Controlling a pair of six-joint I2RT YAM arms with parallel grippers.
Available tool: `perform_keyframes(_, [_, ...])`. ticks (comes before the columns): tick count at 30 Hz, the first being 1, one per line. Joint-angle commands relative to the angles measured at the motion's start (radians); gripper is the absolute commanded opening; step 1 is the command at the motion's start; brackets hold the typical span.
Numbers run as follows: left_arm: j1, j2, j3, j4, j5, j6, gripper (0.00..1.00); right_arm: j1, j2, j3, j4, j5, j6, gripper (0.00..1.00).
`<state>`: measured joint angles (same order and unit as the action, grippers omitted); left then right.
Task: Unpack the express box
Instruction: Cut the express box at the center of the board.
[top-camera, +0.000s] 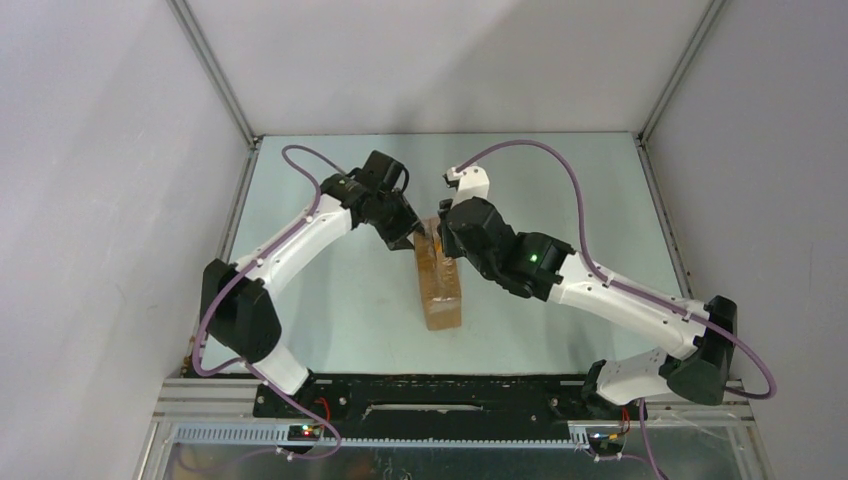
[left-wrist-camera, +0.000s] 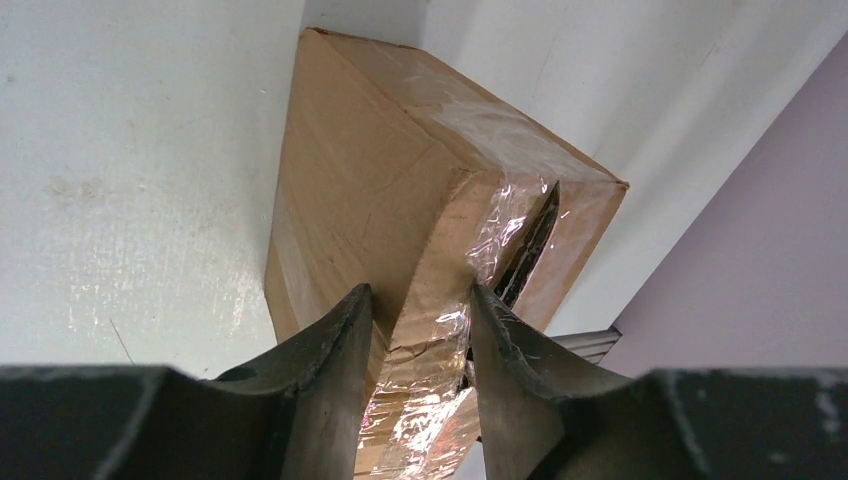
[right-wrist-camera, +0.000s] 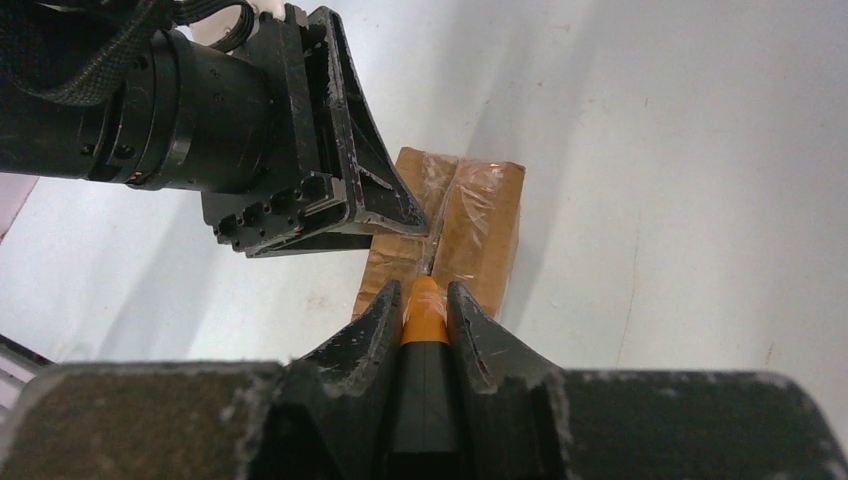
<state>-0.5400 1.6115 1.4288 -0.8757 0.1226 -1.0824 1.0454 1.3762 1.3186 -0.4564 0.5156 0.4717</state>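
The express box (top-camera: 441, 290) is a brown taped cardboard parcel lying lengthwise in the middle of the table. At its far end my left gripper (left-wrist-camera: 421, 295) is partly open around a raised taped flap (left-wrist-camera: 440, 270) of the box, one finger on each side. Beside that flap the top seam (left-wrist-camera: 530, 250) gapes as a dark slit. My right gripper (right-wrist-camera: 424, 288) is shut on an orange-and-black utility knife (right-wrist-camera: 425, 312). The knife's orange tip points at the seam of the box (right-wrist-camera: 485, 215), just next to the left gripper (right-wrist-camera: 330, 190). No label shows.
Both arms meet over the box's far end (top-camera: 430, 235). White walls (top-camera: 120, 200) enclose the table on three sides. The black base rail (top-camera: 450, 400) runs along the near edge.
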Motion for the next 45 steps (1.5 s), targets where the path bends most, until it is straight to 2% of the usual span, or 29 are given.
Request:
perform_keyframes(1, [0.009, -0.020, -0.031, 0.012, -0.130, -0.036, 0.44, 0.019, -0.041, 0.020, -0.080, -0.062, 0.010, 0.00])
perform_keyframes(5, [0.006, -0.052, -0.013, -0.014, -0.145, -0.019, 0.57, 0.016, -0.024, 0.020, -0.061, -0.125, -0.020, 0.00])
perform_keyframes(9, [0.004, -0.056, 0.040, -0.061, -0.164, 0.024, 0.77, 0.018, -0.016, 0.020, -0.028, -0.185, -0.068, 0.00])
perform_keyframes(14, [-0.007, -0.076, 0.124, -0.174, -0.275, 0.060, 0.98, 0.020, 0.000, 0.005, 0.052, -0.280, -0.184, 0.00])
perform_keyframes(18, [-0.006, -0.087, 0.151, -0.216, -0.287, 0.083, 1.00, 0.019, -0.016, -0.029, 0.110, -0.340, -0.265, 0.00])
perform_keyframes(26, [-0.010, -0.061, 0.175, -0.320, -0.252, 0.056, 1.00, 0.023, -0.006, -0.037, 0.127, -0.315, -0.298, 0.00])
perform_keyframes(45, [-0.062, 0.082, 0.239, -0.337, -0.214, 0.016, 1.00, 0.039, 0.010, -0.037, 0.137, -0.305, -0.319, 0.00])
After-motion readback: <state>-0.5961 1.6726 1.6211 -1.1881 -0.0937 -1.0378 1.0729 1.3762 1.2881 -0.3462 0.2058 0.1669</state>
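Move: The express box stands on edge under both hands, its middle about 5 cm back, 4 cm to the right and 9 cm below the left fingers, which are at its far left top rim. The open cut where the knife sits is roughly 1 cm back and 2 cm to the right of those fingers, near their height. From the right hand, holding the knife, the box's middle lies about 1 cm back, level sideways and 17 cm below. Letting go of the left half of the box top, the left fingers spread fully while that hand swings about 5 cm left and 3 up, then comes back and down to straddle the far end. The right hand keeps its grip and the knife in the slit, moving some 5 cm left and back and turning about 25 degrees counter-clockwise. ##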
